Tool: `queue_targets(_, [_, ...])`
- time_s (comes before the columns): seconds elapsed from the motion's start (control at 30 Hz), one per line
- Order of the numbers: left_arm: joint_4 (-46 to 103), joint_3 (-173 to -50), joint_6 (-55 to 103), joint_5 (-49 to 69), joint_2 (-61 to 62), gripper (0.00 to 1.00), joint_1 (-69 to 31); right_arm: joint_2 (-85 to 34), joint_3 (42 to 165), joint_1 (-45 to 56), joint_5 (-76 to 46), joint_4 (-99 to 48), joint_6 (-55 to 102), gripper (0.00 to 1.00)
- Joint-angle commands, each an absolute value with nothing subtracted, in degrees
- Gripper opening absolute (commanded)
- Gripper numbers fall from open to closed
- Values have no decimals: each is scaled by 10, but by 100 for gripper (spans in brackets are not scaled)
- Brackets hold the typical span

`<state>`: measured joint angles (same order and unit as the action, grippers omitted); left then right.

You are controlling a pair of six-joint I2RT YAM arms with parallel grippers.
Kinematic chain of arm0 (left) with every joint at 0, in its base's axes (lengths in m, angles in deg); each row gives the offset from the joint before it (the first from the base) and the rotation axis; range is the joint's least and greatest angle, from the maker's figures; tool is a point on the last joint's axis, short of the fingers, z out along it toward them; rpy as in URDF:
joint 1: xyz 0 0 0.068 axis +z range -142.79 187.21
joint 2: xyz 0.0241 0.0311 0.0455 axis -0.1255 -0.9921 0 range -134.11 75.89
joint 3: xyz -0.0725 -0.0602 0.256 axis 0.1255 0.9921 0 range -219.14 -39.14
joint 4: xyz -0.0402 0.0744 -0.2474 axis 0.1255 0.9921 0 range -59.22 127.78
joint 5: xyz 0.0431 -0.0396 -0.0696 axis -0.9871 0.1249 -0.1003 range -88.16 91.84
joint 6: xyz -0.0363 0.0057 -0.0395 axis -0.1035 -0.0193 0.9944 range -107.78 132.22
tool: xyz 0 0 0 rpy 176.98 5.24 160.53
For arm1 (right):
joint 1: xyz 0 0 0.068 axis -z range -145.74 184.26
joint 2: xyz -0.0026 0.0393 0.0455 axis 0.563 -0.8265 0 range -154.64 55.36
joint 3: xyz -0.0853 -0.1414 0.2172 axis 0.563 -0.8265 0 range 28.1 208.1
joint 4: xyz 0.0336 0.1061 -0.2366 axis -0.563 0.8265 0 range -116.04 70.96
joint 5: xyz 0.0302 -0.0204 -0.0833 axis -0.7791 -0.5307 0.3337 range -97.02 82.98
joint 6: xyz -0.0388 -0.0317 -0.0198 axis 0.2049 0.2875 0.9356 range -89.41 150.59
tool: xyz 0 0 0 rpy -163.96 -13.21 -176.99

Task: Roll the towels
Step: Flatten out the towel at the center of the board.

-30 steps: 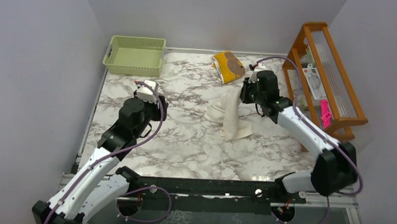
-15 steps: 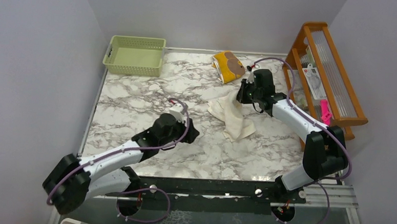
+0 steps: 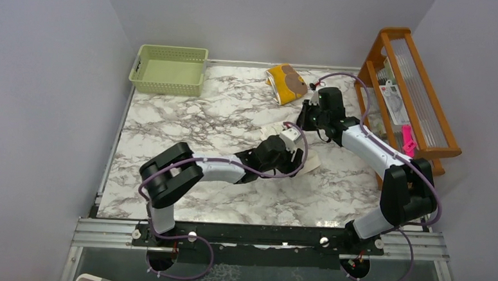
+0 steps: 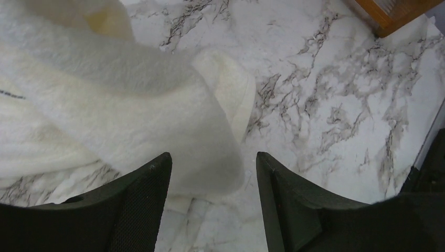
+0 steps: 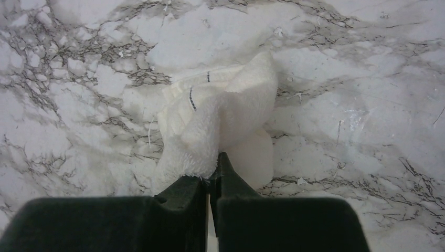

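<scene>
The cream-white towel (image 3: pixel 311 160) lies crumpled mid-table, mostly hidden under my left arm in the top view. My right gripper (image 3: pixel 303 121) is shut on a bunched fold of this towel (image 5: pixel 225 115), its fingertips (image 5: pixel 212 167) pinched together on the cloth, which hangs to the marble. Low over the towel's near end (image 4: pixel 105 105), my left gripper (image 4: pixel 212 157) is open, with a rounded corner of cloth lying between its fingers but not gripped. The mustard-yellow towel with a brown patch (image 3: pixel 287 82) lies folded at the back of the table, apart from both grippers.
A pale green basket (image 3: pixel 170 69) stands at the back left corner. A wooden rack (image 3: pixel 406 91) holding items lines the right side, and its foot (image 4: pixel 393 10) shows in the left wrist view. My left arm (image 3: pixel 219 170) stretches low across the marble table (image 3: pixel 170 130).
My left arm has swung from the left side across the table to the cream towel, its gripper open throughout. The right gripper moved slightly down, still holding the towel.
</scene>
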<state>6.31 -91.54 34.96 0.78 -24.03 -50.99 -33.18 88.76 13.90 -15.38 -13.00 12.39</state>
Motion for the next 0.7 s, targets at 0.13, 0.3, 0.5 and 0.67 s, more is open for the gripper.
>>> queue_targets(0.13, [35,-1000,333,3,-346,57,-513,-300,869,137,-157,-136,129,1])
queue_targets(0.3, [68,-990,331,-26,-344,0,-501,-297,869,139,-153,-132,133,1])
queue_targets(0.5, [95,-869,314,-64,-199,0,-435,-263,873,143,-149,-121,133,1])
queue_targets(0.67, [192,-813,286,-111,-20,0,-379,-202,880,144,-179,-114,143,1])
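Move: My left hand, wide open, has the hanging near edge of the white towel just beyond its fingertips: about 3 cm to the right, 2 ahead and 4 below. The yellow towel lies some 25 cm ahead, 4 left and 7 below; the wooden rack stands about 20 cm ahead and 30 right. My right hand already holds the white towel's far side; that near edge is roughly 12 cm back from it, 2 right and 6 lower. I ease my left hand down about 4 cm and slightly right and forward onto the white towel's near edge, shut the fingers on it, then pull it quickly left some 13 cm, with a little forward and a late lift, the wrist swinging slightly counter-clockwise. My right hand keeps its pinch on the far side, nearly in place, rising about 3 cm at the end. ##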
